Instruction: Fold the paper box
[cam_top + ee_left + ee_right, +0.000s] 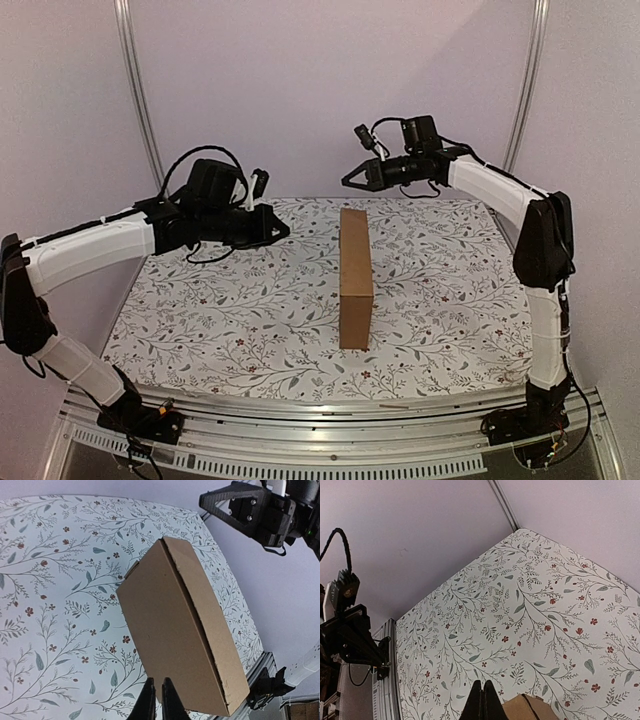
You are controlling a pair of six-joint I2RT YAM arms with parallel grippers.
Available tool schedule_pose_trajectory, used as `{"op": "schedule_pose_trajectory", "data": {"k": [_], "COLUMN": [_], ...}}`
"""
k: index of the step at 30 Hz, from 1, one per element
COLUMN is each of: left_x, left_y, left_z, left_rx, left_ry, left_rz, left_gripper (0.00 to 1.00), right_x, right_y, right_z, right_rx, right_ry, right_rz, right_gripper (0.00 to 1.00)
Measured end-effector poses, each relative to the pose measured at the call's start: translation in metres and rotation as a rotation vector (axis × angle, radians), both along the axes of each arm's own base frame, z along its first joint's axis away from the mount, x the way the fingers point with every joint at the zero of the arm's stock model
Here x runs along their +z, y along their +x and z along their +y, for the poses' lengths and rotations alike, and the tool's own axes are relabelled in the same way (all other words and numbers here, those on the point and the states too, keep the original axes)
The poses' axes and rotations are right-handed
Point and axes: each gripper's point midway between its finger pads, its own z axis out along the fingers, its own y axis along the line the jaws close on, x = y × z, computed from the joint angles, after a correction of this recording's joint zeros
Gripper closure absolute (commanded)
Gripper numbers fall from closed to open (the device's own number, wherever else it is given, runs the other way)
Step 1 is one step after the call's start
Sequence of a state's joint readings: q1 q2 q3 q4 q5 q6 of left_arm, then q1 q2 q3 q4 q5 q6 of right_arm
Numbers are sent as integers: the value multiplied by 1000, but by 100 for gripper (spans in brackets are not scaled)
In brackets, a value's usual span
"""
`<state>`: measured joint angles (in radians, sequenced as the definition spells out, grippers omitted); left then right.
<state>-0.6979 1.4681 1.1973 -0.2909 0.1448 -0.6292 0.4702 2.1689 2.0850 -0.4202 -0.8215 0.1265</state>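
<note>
The paper box (355, 265) is a plain brown cardboard carton, closed up and standing on a long narrow side in the middle of the table, running front to back. My left gripper (283, 232) hovers to its left, pointing at it. In the left wrist view the fingers (158, 679) are almost together with nothing between them, just short of the box's broad face (170, 625). My right gripper (347, 180) hangs above and behind the box's far end, shut and empty. In the right wrist view its tips (483, 682) sit beside one corner of the box (527, 707).
A floral cloth (230, 310) covers the table. An aluminium rail (330, 410) runs along the near edge. Two metal frame posts (140, 100) stand at the back corners against pale walls. The right arm's upright link (545, 300) stands at the table's right side.
</note>
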Motion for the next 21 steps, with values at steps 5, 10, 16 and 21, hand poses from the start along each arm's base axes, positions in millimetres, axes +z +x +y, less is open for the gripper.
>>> {"op": "schedule_pose_trajectory", "data": {"k": [5,10,16,21], "left_x": [0,-3,-4,-4], "left_y": [-2,-3,-2,-3], "left_z": [1,2,2,1], "left_rx": [0,2,12,14], "left_ry": [5,16,17,15], "left_rz": [4,12,13,12], "left_gripper": [93,92,91,89], "right_x": [-55,-84,-72,-15], "right_y": [0,5,-5,-33], "right_z": [10,12,-5,-33], "right_rx": [6,9,-5,-30], "right_ry": [-89,-145,-159,-134], "right_rz": [94,117,139,80], "right_gripper": [100,100,85,61]}}
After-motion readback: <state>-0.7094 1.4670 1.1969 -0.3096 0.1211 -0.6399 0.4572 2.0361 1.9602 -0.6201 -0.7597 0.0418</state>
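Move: The box stands upright on its long side, its length running fore and aft. The far end of its top is nearly under the right hand, about 1 cm back, 1 cm to the right and 9 cm below; the middle of the box is roughly 15 cm back, 2 cm right and 18 cm below. From the left hand the middle of the box lies about 17 cm to the right, 3 cm back and 14 cm below. Heading for the far end of the box's top, the right hand, fingers still shut, drops about 8 cm, its fingertips tilting down a little under 10 degrees. It then swings back up most of the way while drawing back and to the right about 5 cm, the fingers starting to part; it is clear of the box at the finish. ##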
